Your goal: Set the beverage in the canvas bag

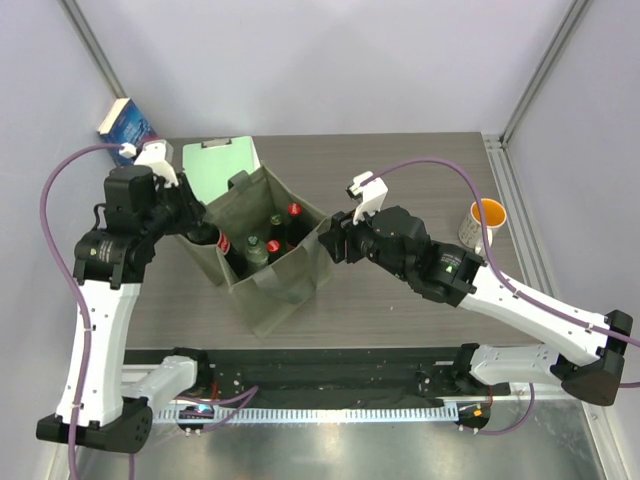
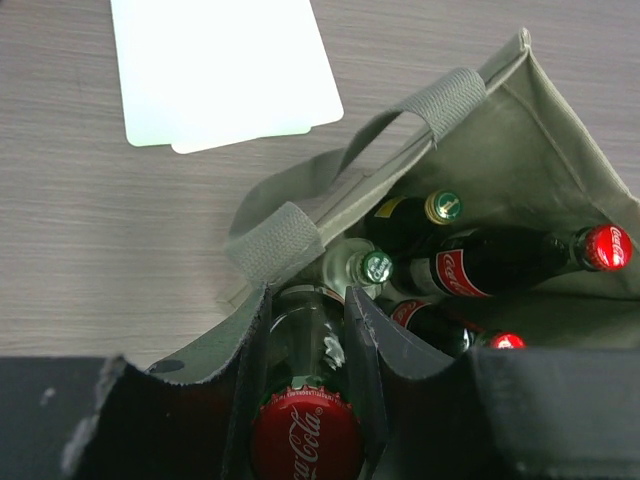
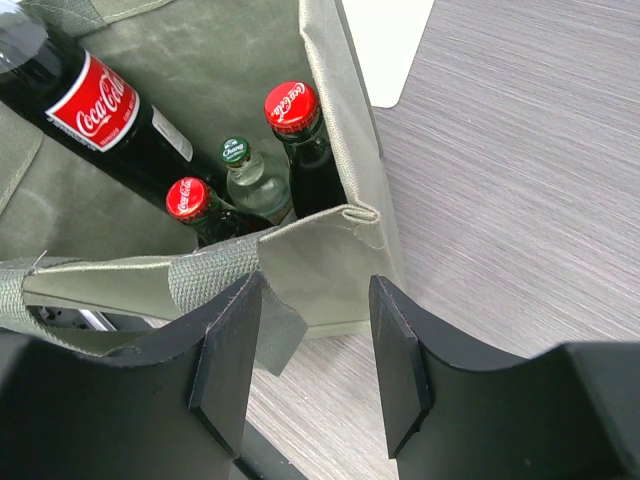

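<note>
The olive-grey canvas bag (image 1: 290, 285) stands mid-table with several bottles upright inside it, red caps (image 3: 292, 105) and green caps (image 2: 443, 207) showing. My left gripper (image 1: 205, 237) hangs over the bag's left compartment, shut on the neck of a cola bottle (image 2: 305, 345) just under its red cap (image 2: 305, 435). The bottle's lower part reaches down between the bag's walls (image 2: 520, 150). My right gripper (image 1: 330, 240) is open at the bag's right side. In the right wrist view that gripper (image 3: 315, 300) has nothing between its fingers, and the bag's wall (image 3: 320, 260) and strap are just ahead.
A mint-green clipboard (image 1: 215, 165) lies flat behind the bag. A blue book (image 1: 125, 125) stands at the table's back left corner. An orange-lined cup (image 1: 485, 222) stands near the right edge. Bare wood table (image 3: 520, 180) lies to the right of the bag.
</note>
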### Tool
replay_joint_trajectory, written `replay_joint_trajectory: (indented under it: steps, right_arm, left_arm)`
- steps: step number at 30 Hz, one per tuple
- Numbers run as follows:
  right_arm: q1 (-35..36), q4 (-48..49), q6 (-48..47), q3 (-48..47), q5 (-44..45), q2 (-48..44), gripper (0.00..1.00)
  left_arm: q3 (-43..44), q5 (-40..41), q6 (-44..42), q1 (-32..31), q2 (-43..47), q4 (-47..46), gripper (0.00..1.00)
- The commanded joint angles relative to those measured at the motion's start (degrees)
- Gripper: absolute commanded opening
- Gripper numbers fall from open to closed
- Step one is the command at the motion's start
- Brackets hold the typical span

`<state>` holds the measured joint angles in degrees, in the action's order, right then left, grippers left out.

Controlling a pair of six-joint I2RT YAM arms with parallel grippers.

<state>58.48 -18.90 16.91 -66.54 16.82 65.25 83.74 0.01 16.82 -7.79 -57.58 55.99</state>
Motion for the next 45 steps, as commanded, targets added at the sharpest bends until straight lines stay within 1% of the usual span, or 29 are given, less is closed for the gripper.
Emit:
replay_joint_trajectory:
  steps: [1, 5, 9, 16, 24, 31, 36, 39, 43, 45]
  right_arm:
    - [0.06, 2.37, 0.41, -0.08, 1.11, -1.53, 0.53]
    - [0.06, 2.55, 0.14, -0.16, 1.37, -1.62, 0.53]
    - [0.06, 2.55, -0.12, 0.01, 1.46, -1.80, 0.53]
    - [0.06, 2.64, -0.30, 0.54, 1.73, -2.15, 0.53]
    - [0.06, 2.81, -0.30, 0.89, 1.38, -2.24, 0.53]
    - [0.06, 3.16, -0.56, 1.59, 1.37, -2.85, 0.53]
    - [0.06, 3.25, -0.73, 1.77, 1.20, -3.03, 0.53]
    - [0.14, 3.34, -0.82, 1.77, 1.02, -3.11, 0.53]
    - [0.06, 3.25, -0.82, 2.21, 0.85, -3.47, 0.54]
    - [0.06, 3.42, -0.91, 2.38, 0.85, -3.47, 0.54]
  left_arm:
    - [2.83, 0.77, 0.41, -2.04, 1.16, -11.34, 0.00]
    - [2.92, 1.57, 0.58, -3.72, 0.54, -11.16, 0.00]
    - [2.39, 4.72, 0.23, -5.74, 0.54, -9.94, 0.00]
    - [-2.00, 7.19, 1.11, -9.51, 1.16, -9.49, 0.00]
    - [-3.76, 10.62, 2.08, -12.94, 0.72, -9.58, 0.00]
    - [-7.71, 12.29, 3.75, -15.06, 0.98, -10.11, 0.00]
    - [-8.77, 14.14, 4.71, -16.55, 0.45, -10.37, 0.00]
    - [-9.47, 14.49, 5.15, -17.08, 0.10, -10.28, 0.03]
    - [-10.53, 15.02, 6.03, -17.43, -0.42, -10.20, 0.15]
    - [-11.49, 14.93, 6.29, -17.70, -0.51, -10.19, 0.18]
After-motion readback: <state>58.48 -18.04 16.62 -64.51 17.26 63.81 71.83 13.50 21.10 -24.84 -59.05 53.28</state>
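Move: The left gripper already holds the big cola bottle near its cap, with its lower end inside the canvas bag. The bag's middle lies about 8 cm right, 5 cm ahead and 20 cm below. Inside stand the clear bottle, some 6 cm right and 8 cm ahead, and the small cola bottle, roughly 10 cm right and 7 cm ahead, both about 20 cm down. From the right gripper, the bag's middle is some 16 cm left, 7 cm ahead and 18 cm below. Keep the left fingers shut on the cola bottle and lower it deeper into the bag, down beside the clear bottle: ease to the right over the bag first, almost level, then sink in steps while still drifting right, about 8 cm down and 4 cm right in all. Let the wrist roll and tip a little nose-down, some 10 degrees. ##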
